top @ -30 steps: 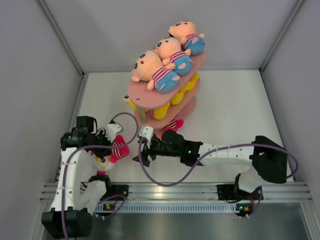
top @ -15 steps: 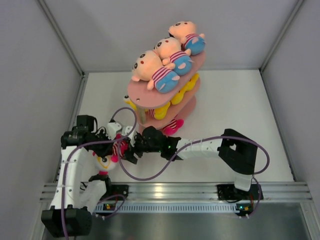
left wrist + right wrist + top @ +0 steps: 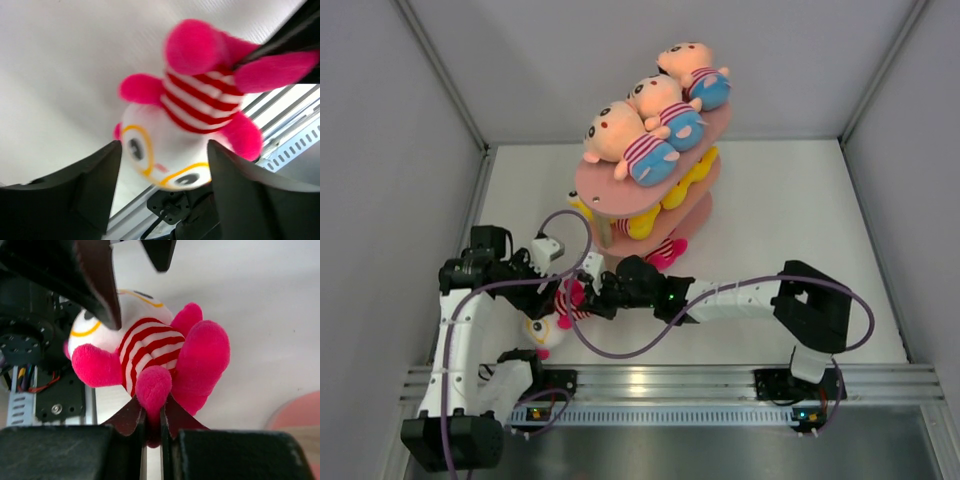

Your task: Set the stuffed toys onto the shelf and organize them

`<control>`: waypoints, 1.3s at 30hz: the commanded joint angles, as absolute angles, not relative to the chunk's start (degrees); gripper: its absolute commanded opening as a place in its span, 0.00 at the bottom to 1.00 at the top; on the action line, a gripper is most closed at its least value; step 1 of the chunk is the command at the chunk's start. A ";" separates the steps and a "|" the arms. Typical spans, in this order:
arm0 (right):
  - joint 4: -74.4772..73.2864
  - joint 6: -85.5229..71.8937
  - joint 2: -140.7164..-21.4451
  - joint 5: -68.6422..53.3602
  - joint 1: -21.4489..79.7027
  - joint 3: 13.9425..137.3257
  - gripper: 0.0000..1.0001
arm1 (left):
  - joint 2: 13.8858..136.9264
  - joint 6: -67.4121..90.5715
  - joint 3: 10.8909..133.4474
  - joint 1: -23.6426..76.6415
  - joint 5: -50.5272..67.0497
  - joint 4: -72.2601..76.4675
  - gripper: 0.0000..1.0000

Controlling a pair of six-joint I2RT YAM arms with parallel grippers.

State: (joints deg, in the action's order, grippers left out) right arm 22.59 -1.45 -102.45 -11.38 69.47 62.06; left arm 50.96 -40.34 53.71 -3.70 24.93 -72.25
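Note:
A pink stuffed toy [image 3: 558, 312] with a white face and red-striped shirt hangs between both arms, left of the shelf [image 3: 620, 192]. My right gripper [image 3: 152, 422] is shut on one pink limb of this toy [image 3: 150, 350]. The left gripper [image 3: 162, 185] stands open, its fingers [image 3: 90, 185] either side of the toy's white head [image 3: 170, 155] without pinching it. Three peach-headed toys [image 3: 625, 140] lie on the shelf's top tier. Yellow toys [image 3: 675, 195] fill the middle tier. Another pink toy [image 3: 665, 250] sits on the bottom tier.
The salmon shelf stands at the table's back centre, its edge showing in the right wrist view [image 3: 300, 410]. Grey walls close in the left, right and back. An aluminium rail [image 3: 660, 385] with the arm bases runs along the near edge.
The right arm reached left to the toy and its gripper shut on a pink limb. The left gripper, shut on the toy before, has opened. The toy's head now hangs lower.

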 commanded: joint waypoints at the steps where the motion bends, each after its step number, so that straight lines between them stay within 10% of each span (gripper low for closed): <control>1: 22.60 -4.04 -94.06 -12.21 69.34 58.02 0.00 | 52.20 -36.92 57.39 -3.52 24.79 -72.25 0.77; 7: 10.76 -4.13 -81.32 -10.56 71.01 50.11 0.00 | 55.89 -32.96 61.26 -3.52 24.61 -71.90 0.91; 39: -23.63 -15.20 -30.85 24.42 68.47 37.61 0.00 | 59.50 -26.72 63.81 -3.52 21.01 -71.72 0.93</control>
State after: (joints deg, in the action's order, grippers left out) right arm -21.61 -14.04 -31.57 19.77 69.45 36.32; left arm 60.05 -27.33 62.70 -3.70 21.32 -72.10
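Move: The bottom shelf, where the pink stuffed toy in the right fingers is to go, has its middle about 17 cm ahead of the right hand, 16 cm to its right and 12 cm below. The stuffed toy already lying there is some 12 cm ahead, 19 cm right and 10 cm down. The held toy's body hangs about 5 cm left, 3 cm back and 4 cm below. From the left hand the bottom shelf's middle is roughly 17 cm ahead, 23 cm right and 13 cm below. Keep the right fingers shut on the pink stuffed toy's foot and carry it swiftly right, past the front of the shelf, for about 28 cm, rising some 8 cm on the way and turning the hand roughly 30 degrees clockwise. Meanwhile spread the left fingers wider, clear of the toy, and ease that gripper a few centimetres forward and up. ##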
